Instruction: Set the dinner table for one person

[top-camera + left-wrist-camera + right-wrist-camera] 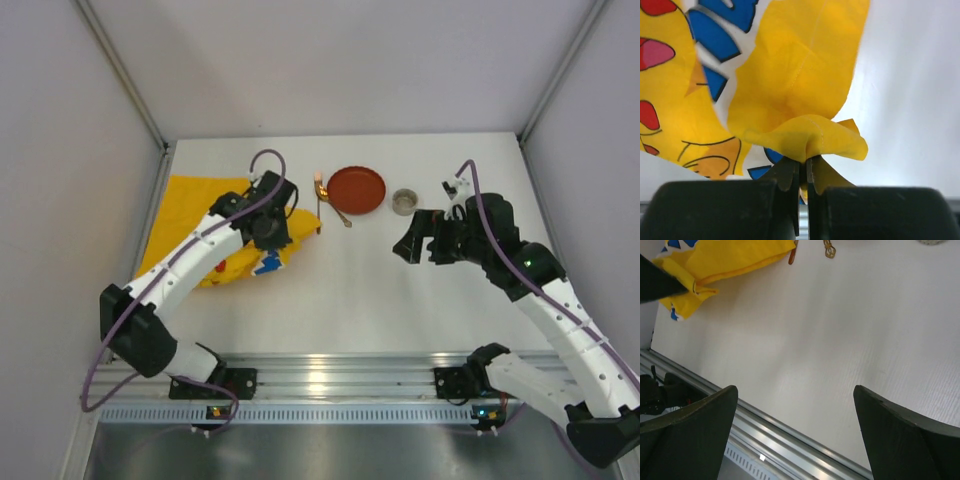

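The yellow cartoon-print cloth mat (190, 225) lies crumpled at the left of the white dinner table (400, 300). My left gripper (270, 242) is at the mat's right edge, shut on a pinched fold of the yellow cloth (805, 137); the jaws (803, 165) meet with fabric between them. A red plate (356, 190), gold cutlery (335, 208) and a small grey cup (404, 201) sit at the back middle. My right gripper (408, 245) hovers open over bare table (840, 330), right of centre, holding nothing.
Grey walls enclose the table on the left, back and right. An aluminium rail (330, 385) with both arm bases runs along the near edge. In the right wrist view the mat (725, 260) and cutlery ends (829, 250) show at the top.
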Robot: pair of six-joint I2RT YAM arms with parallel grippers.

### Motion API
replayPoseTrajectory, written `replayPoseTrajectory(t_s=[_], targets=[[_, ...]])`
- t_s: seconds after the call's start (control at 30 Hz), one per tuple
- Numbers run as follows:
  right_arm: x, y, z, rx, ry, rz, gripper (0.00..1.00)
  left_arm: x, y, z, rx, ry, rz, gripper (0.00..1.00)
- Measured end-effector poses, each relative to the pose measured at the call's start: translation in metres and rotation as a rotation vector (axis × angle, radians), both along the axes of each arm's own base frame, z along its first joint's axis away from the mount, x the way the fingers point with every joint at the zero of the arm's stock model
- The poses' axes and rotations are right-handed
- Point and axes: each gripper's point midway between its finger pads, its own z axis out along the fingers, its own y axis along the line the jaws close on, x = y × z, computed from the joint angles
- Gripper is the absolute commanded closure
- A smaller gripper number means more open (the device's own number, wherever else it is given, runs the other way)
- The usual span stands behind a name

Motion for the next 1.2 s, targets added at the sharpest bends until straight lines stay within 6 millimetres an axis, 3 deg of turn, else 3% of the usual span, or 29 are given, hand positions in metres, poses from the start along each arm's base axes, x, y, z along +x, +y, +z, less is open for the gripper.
replayPoseTrajectory(t_s=[0.03,0.17,0.2,0.23,0.27,0.3,0.43,0.5,0.57,0.63,0.73,0.87,0.9,1.0,1.2], targets=[[0.0,0.0,-0.001,-0.004,0.001,0.002,0.0,-0.019,-0.024,0.0,-0.038,0.01,-0.05,1.0],[-0.001,-0.002,-0.003,-0.016,0.002,0.007,0.0,-0.067,-0.077,-0.012,-0.106,0.102,-0.141,1.0],[-0.001,-0.002,-0.003,-0.019,0.002,0.007,0.0,-0.076,-0.091,-0.016,-0.122,0.127,-0.164,0.89],[-0.001,-0.002,-0.003,-0.02,0.003,0.008,0.0,-0.083,-0.103,-0.018,-0.136,0.147,-0.189,0.61],[-0.002,-0.003,-0.004,-0.024,0.003,0.009,0.0,-0.091,-0.12,-0.019,-0.15,0.171,-0.221,0.27],[-0.002,-0.003,-0.005,-0.027,0.005,0.01,0.0,-0.095,-0.135,-0.018,-0.168,0.184,-0.252,0.02],[-0.005,-0.006,-0.012,-0.036,0.022,0.006,0.0,-0.101,-0.207,0.001,-0.268,0.191,-0.363,0.02],[-0.008,-0.007,-0.022,-0.045,0.049,0.007,0.0,-0.102,-0.229,0.013,-0.316,0.176,-0.402,0.02],[-0.01,-0.006,-0.032,-0.05,0.086,0.005,0.0,-0.098,-0.235,0.027,-0.338,0.149,-0.408,0.02],[-0.009,-0.005,-0.044,-0.052,0.135,-0.007,0.0,-0.086,-0.228,0.037,-0.332,0.103,-0.385,0.02],[-0.007,0.001,-0.068,-0.049,0.239,-0.01,0.0,-0.058,-0.197,0.053,-0.336,0.038,-0.303,0.02],[-0.006,0.015,-0.12,-0.022,0.429,-0.005,0.0,-0.02,-0.106,0.047,-0.293,-0.007,-0.104,0.01],[-0.005,0.018,-0.131,-0.009,0.475,-0.012,0.0,-0.014,-0.074,0.039,-0.258,-0.005,-0.035,0.02],[0.008,0.03,-0.15,0.027,0.537,-0.028,0.0,-0.017,-0.03,0.019,-0.182,0.021,0.042,0.02],[0.06,0.06,-0.16,0.112,0.536,-0.048,0.08,-0.047,0.012,-0.039,-0.066,0.157,0.071,0.02]])
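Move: The left hand holds a gathered edge of the yellow cloth. The bare table it is taken to lies about 8 cm back, 18 cm right and 16 cm below; from that hand the plate is some 22 cm ahead and 19 cm right, the fork and spoon 19 cm ahead and 9 cm right. From the open right hand the held cloth edge is roughly 8 cm ahead, 30 cm left and 9 cm lower, the cup 26 cm straight ahead, the plate 30 cm ahead and 12 cm left. Sweeping right and back, the left hand flings the held cloth across the bare table, its fingers opening wide partway through the roughly 25 cm swing, then loops up and back left, finally sinking open over the cloth. The right hand first drops some 15 cm, tipping down about 30 degrees, then reaches forward and left to the cloth's right edge, fingers still wide; contact there can't be seen. ##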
